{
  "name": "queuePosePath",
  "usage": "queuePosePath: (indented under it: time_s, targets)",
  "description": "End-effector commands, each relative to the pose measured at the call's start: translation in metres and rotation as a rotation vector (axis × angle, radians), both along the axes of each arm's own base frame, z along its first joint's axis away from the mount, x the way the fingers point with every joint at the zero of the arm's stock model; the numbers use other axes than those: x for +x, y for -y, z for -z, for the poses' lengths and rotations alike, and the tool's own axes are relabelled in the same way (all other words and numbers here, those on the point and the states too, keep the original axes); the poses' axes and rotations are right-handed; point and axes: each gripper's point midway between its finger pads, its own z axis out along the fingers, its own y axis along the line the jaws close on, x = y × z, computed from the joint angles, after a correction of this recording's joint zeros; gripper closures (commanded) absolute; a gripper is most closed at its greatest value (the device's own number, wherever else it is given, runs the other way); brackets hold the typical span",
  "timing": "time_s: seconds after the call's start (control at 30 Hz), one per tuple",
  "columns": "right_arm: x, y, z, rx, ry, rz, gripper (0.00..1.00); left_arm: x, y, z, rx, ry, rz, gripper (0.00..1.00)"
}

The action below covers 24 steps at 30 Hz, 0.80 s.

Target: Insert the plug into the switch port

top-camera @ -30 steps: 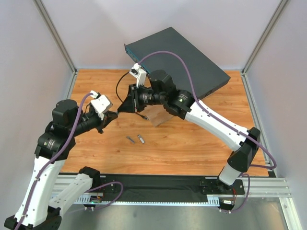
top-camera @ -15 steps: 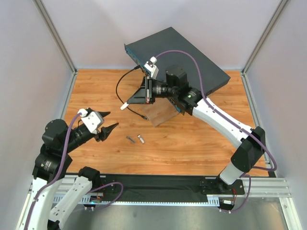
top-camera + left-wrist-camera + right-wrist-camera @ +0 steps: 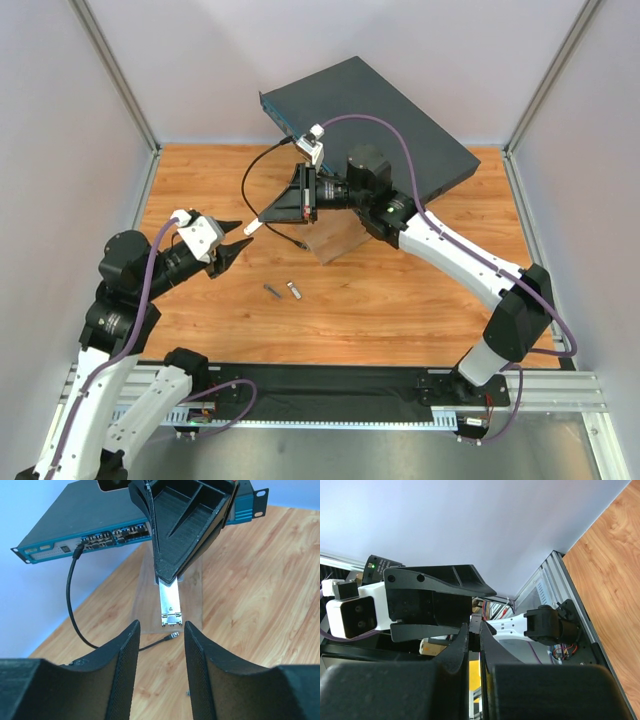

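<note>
The switch is a flat dark grey box with a teal front edge and a row of ports, propped up at the back of the table. My right gripper is shut on the plug, a slim silver module that sticks out past its fingertips. The plug points at my left gripper. That gripper is open with nothing between its fingers, a short way in front of the plug's end. In the top view the left gripper sits just left of the plug.
A black cable runs from one switch port down onto the wooden table, its free end lying near a pale board under the switch. Two small metal pieces lie on the table in front.
A second ago both grippers met at the plug. The left gripper then opened and drew back, and has now come forward again. The right gripper lifted away with the plug.
</note>
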Motion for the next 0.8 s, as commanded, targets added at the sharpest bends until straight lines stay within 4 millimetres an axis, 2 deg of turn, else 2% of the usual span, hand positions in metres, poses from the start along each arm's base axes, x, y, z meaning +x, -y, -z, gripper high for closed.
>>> queuePosePath:
  time_s: [0.0,0.17,0.5,0.63,0.67,0.7,0.73,0.77]
  targets:
    - [-0.011,0.005,-0.025,0.061,0.029,-0.025,1.00,-0.001,0.005,-0.014,-0.023,0.047,0.031,0.54]
    - [-0.010,0.005,-0.018,0.035,0.027,-0.013,1.00,0.001,0.005,-0.018,-0.030,0.059,0.022,0.62]
    - [-0.007,0.003,-0.016,0.023,0.029,0.001,1.00,0.006,0.009,-0.020,-0.019,0.057,0.040,0.63]
    - [-0.007,0.004,-0.016,0.022,0.034,0.002,1.00,0.009,0.008,-0.020,-0.019,0.049,0.030,0.77]
    - [-0.006,0.004,-0.017,0.019,0.037,0.005,1.00,0.010,0.008,-0.020,-0.018,0.043,0.028,0.85]
    - [-0.006,0.005,-0.016,0.013,0.065,0.008,1.00,0.011,0.008,-0.019,-0.018,0.041,0.026,0.90]
    - [-0.004,0.005,-0.016,0.004,0.076,0.018,0.97,0.010,0.008,-0.021,-0.023,0.041,0.025,1.00]
    - [-0.005,0.007,-0.014,-0.017,0.074,0.022,0.90,0.011,0.008,-0.020,-0.025,0.030,0.020,1.00]
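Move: The plug sticks out of the right fingers, back and to the left, its middle some 2 cm left of the right hand point and 1 cm back. For the left hand it lies about 2 cm ahead and 3 cm right, level, with its free end between the parted fingertips. Far below the left hand, some 27 cm down, the loose cable end lies about 13 cm ahead and 11 cm right, and two loose modules about 2 cm ahead and 6 cm right. Forward and to its right, easing down slightly, the left hand creeps only about 1 cm along the plug while its half-open fingers shut and pinch the free end, their touch on it beginning here. The right hand stays nearly still, offering the plug, then its fingers start to part around the other end at the very last. ##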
